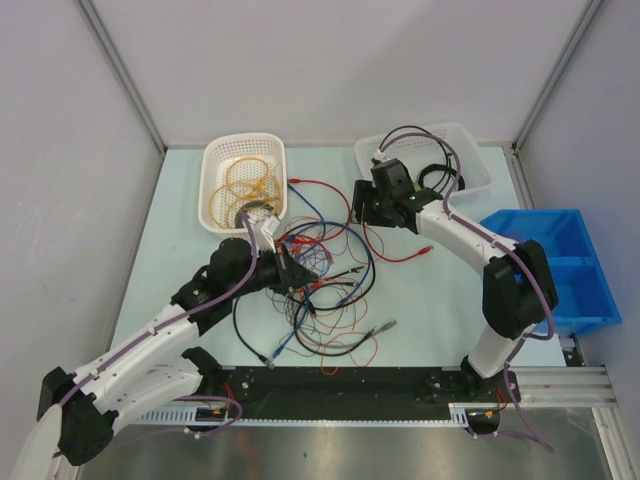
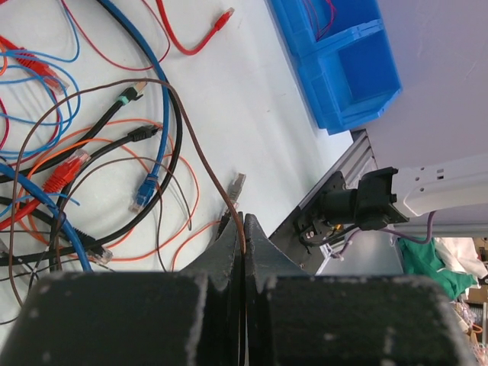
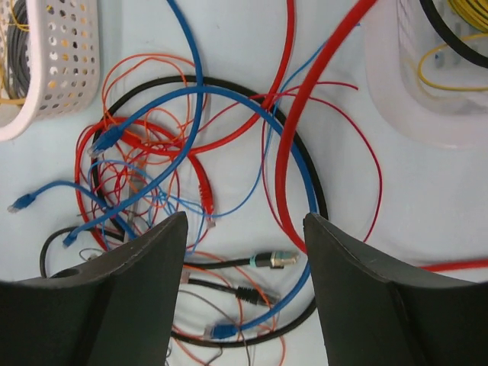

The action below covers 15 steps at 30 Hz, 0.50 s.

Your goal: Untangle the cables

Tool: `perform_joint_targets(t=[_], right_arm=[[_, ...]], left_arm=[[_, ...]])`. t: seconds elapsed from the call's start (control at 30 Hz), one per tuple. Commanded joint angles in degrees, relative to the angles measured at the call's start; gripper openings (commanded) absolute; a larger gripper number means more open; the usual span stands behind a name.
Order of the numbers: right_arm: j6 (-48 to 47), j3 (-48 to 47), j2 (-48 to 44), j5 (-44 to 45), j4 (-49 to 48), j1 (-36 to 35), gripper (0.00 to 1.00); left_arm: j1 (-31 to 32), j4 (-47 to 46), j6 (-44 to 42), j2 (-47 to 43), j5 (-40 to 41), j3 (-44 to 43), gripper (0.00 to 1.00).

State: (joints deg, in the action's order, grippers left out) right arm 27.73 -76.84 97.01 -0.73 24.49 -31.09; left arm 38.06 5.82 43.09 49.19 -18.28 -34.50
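Note:
The cables [image 1: 325, 285] lie as a tangled heap of red, blue, orange, brown and black wires on the table's middle. My left gripper [image 1: 293, 272] sits at the heap's left side. In the left wrist view it [image 2: 244, 229] is shut on a thin brown wire [image 2: 206, 164] that arcs away over the heap [image 2: 91, 152]. My right gripper [image 1: 362, 208] hovers at the heap's far right. In the right wrist view it [image 3: 244, 229] is open and empty above a thick red cable [image 3: 284, 168], blue loops [image 3: 202, 76] and a black plug [image 3: 267, 260].
A white basket [image 1: 243, 150] with yellow-orange cable stands at the back left. A white tray [image 1: 470, 160] with black cable is at the back right. A blue bin [image 1: 560, 265] sits at the right edge. A black rail [image 1: 400, 385] runs along the near edge.

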Motion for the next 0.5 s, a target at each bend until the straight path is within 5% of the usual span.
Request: perform_joint_targets(t=[0.0, 0.17, 0.27, 0.3, 0.33, 0.47], right_arm=[[-0.66, -1.21, 4.23, -1.36, -5.41, 1.03, 0.67], [-0.65, -1.21, 9.77, -2.17, -7.44, 1.56, 0.65], [-0.66, -1.12, 9.17, -1.56, -7.44, 2.00, 0.37], [-0.83, -1.03, 7.77, 0.19, -7.35, 1.56, 0.16], [-1.18, -0.86, 6.01, 0.73, -7.61, 0.34, 0.07], [-2.68, -0.86, -8.54, 11.44, -6.92, -4.76, 0.00]], left_arm=[[-0.27, 0.94, -1.08, 0.29, 0.88, -0.22, 0.00], [-0.27, 0.77, -1.25, 1.79, 0.53, -0.30, 0.00], [-0.27, 0.94, -1.34, 2.40, 0.71, -0.30, 0.00], [-0.36, 0.94, -1.34, 2.32, 0.71, -0.39, 0.00], [-0.27, 0.86, -1.34, 2.40, 0.79, -0.30, 0.00], [-0.36, -0.02, -0.73, 2.31, 0.79, -0.04, 0.00]])
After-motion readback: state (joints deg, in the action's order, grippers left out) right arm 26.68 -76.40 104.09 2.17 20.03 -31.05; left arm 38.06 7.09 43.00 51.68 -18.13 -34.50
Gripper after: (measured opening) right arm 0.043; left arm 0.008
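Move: The red cable I go for hangs under my open right hand: the stretch to grip is roughly 7 cm below and 2 cm ahead, level sideways. Its plug lies about 15 cm to my right, 6 cm back and 12 cm below. The right white basket sits some 14 cm right and 13 cm ahead, the tangle about 9 cm left and 13 cm back. From my left hand, that stretch is about 21 cm ahead, 11 cm right and 12 cm lower. I drop my right hand about 7 cm, drifting some 2 cm forward, so that the red cable comes between its open fingers. Near the bottom I shut them and pinch the cable, then start back up, a bit over 2 cm. My left hand sinks under 2 cm, still shut on the thin brown cable. ##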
